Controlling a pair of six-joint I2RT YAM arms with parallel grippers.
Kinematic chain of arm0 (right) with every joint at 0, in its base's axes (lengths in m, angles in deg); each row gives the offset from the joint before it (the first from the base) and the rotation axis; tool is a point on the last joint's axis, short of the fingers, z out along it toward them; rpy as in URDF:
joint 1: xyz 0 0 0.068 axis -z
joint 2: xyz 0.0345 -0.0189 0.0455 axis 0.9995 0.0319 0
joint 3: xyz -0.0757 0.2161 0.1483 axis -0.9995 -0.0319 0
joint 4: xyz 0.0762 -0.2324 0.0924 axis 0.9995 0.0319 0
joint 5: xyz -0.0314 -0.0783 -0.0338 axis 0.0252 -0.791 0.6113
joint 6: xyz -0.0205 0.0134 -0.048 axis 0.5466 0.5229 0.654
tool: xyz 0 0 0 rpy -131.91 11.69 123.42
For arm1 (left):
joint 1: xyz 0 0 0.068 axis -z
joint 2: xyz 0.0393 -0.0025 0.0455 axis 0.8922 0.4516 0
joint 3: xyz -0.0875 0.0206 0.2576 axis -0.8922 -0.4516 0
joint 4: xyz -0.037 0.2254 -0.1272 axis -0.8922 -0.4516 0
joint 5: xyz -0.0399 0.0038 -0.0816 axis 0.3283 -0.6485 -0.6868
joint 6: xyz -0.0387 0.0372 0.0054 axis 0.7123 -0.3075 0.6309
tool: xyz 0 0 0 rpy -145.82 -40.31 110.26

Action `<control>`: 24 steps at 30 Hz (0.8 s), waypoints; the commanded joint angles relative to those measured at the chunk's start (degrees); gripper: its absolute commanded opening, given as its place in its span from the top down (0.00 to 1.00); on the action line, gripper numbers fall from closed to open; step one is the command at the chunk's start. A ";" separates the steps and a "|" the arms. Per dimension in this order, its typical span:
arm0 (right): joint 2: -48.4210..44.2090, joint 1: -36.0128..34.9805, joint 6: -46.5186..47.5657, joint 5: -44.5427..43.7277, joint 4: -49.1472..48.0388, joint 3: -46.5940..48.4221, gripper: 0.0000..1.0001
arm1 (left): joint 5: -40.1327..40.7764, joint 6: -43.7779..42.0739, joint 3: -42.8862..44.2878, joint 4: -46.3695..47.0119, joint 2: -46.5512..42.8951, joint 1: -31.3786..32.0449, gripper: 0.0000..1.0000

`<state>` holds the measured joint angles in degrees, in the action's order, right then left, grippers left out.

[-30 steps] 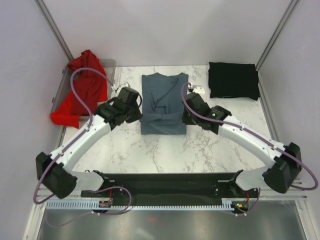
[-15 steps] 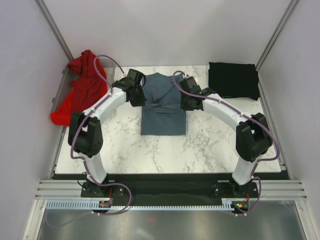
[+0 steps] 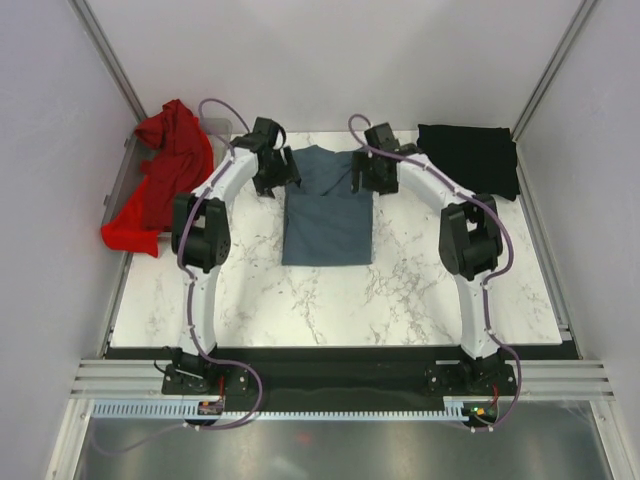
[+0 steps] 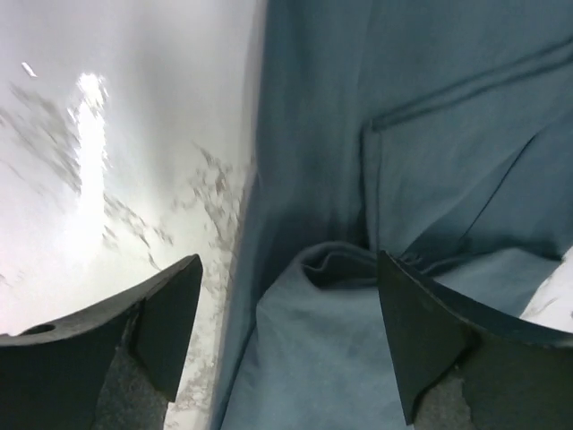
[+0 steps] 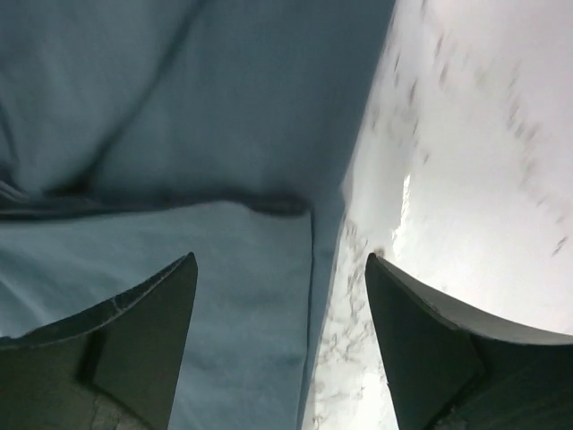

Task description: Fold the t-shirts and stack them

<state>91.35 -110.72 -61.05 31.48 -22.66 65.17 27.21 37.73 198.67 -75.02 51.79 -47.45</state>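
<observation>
A slate blue-grey t-shirt lies folded lengthwise in the middle of the marble table, with a doubled layer over its near half. My left gripper stands open over the shirt's left edge; nothing is between its fingers. My right gripper is open over the right edge, also empty. The black t-shirt lies folded flat at the back right. At the back left, the red t-shirt lies crumpled over the bin.
The clear plastic bin sits at the table's back left corner under the red shirt. Both arms reach far over the table, elbows raised beside the blue-grey shirt. Grey walls close in left, right and behind.
Both grippers moved from the shirt's near part toward its far end, carrying a layer of cloth over. They were shut on it before; now both stand open and the cloth lies released.
</observation>
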 commanded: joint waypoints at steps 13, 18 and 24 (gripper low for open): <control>-34.38 -0.92 -8.25 12.36 -13.29 -39.56 0.13 | -4.44 -0.31 -41.69 8.76 -36.72 -0.67 0.15; -37.91 -0.92 -10.63 18.15 -22.33 -53.09 0.15 | -7.89 1.89 -56.50 18.09 -45.09 0.03 0.15; -34.84 -0.39 -10.28 20.36 -31.75 -58.04 0.18 | -9.38 3.91 -67.24 26.00 -49.49 0.20 0.16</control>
<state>55.26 -111.53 -70.63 48.50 -43.64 7.47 20.22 39.00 133.42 -57.97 5.89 -47.49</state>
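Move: The blue shirt's near-left corner lies about 20 cm back from the left hand, sideways level with it and some 4 cm lower; its near-right corner lies about 19 cm back from the right hand, likewise straight behind and 4 cm lower. The red shirt in its bin is some 29 cm left of the left hand and 3 cm ahead. The black shirt is roughly 28 cm right of the right hand and 6 cm ahead. Both open hands arc up, back about 20 cm, then down towards the blue shirt's near corners. ##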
